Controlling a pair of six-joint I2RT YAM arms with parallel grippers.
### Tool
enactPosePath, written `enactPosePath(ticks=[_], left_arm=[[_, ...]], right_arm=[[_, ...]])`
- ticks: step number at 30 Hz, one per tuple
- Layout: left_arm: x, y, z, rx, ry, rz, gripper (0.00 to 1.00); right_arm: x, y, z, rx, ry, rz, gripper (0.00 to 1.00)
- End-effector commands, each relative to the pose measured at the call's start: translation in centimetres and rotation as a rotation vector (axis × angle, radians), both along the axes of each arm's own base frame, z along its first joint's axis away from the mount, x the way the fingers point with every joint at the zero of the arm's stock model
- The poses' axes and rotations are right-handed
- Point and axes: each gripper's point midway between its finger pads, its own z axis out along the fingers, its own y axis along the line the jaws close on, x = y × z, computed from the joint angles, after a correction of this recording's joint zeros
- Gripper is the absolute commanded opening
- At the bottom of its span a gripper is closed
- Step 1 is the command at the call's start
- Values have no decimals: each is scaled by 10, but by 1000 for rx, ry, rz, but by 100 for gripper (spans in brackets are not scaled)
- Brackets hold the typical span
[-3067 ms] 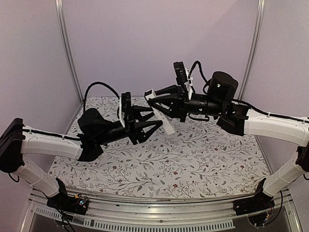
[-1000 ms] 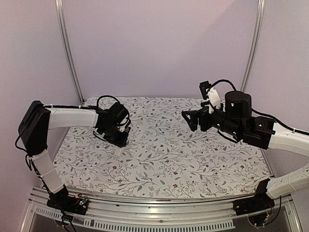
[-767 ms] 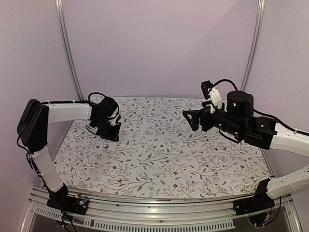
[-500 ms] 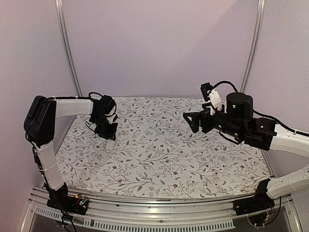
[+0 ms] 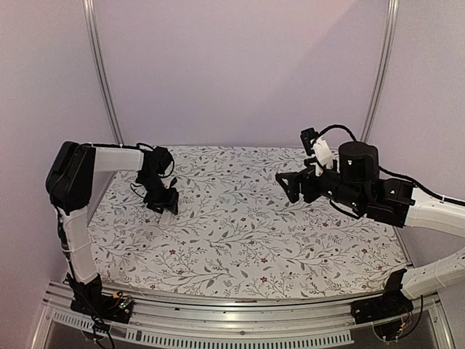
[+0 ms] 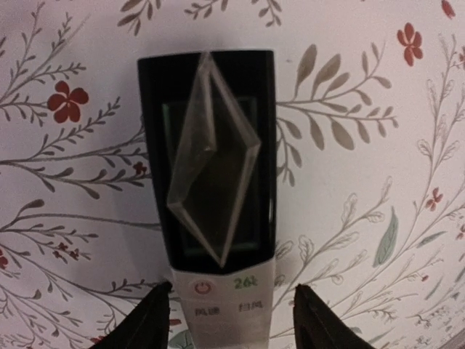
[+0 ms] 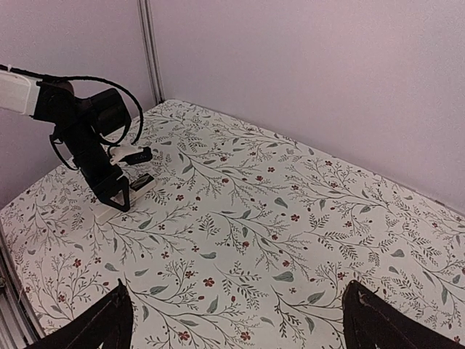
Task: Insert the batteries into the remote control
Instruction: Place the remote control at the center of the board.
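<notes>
The remote control [image 6: 218,291] lies flat on the flowered cloth, its black screen end pointing away from the wrist and its white button end between my left gripper's fingers. My left gripper [image 6: 232,323] is open and straddles the white end, with a clear gap on the right side and a thin one on the left. In the top view the left gripper [image 5: 163,206] stands low at the table's left over the remote control [image 5: 167,217]. My right gripper [image 5: 289,185] hangs open and empty above the right half. The batteries are out of view.
A loose clear film [image 6: 211,160] curls up off the remote's screen. The flowered cloth [image 5: 254,233] covers the table, with metal frame posts [image 5: 102,73] at the back corners and pale walls behind. The right wrist view shows the left arm [image 7: 80,138] at the far left.
The left arm swung further left and lowered the remote onto the cloth. Its jaws, shut on the remote before, have spread apart. The right arm has drawn back to the right and lower.
</notes>
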Motion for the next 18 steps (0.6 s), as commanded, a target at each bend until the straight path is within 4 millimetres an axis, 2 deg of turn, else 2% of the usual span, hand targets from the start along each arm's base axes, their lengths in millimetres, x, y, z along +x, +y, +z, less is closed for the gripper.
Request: enactPosePath(ticks=[1,4,6,8,9,12,14,16,18], left_arm=[[4,-4,9,-42,-26,-5,61],[14,-9,36,-84,-112,-6,68],[22,-11,62,-107,-196,-2,78],[32,-11,95,-131,-318,5,98],[38,-11,114,-147,-400,6,99],[45,1,175,-178,-682,46,100],[43,18,208,-178,-860,109,100],[34,37,228,-165,-991,177,100],[21,56,229,-141,-1064,251,100]], right_arm=[[5,-3,-14,-50,26,-29,99],[6,-2,-15,-55,28,-30,99],[8,-4,-15,-60,25,-40,99],[15,-12,-19,-65,39,-66,99],[21,-20,-23,-61,61,-84,99],[49,-61,-41,32,190,-175,99],[67,-101,-53,93,231,-270,99],[77,-139,-62,149,247,-343,99],[81,-175,-73,249,302,-388,99]])
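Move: The remote control already lies on the board between the left hand's loosened fingers, its middle about at the hand point: straight ahead 0 cm, level sideways and level in height. Its black screen end points away from the base. No other task item lies near it. From the right hand, the remote is roughly 36 cm to the left, some 10 cm farther out and about 28 cm below. The left hand finishes opening its half-open fingers to full width around the remote control and lifts away from it, slowly at first and then fast, rising about 21 cm almost straight up while the wrist tips up some 50 degrees, so that the downward fingers swing to point out over the board. The empty right hand, fingers still wide open, first sinks a little, then swings about 13 cm to its right, away from the remote, with some 8 cm forward and 5 cm down in all, turning clockwise by about 20 degrees. ##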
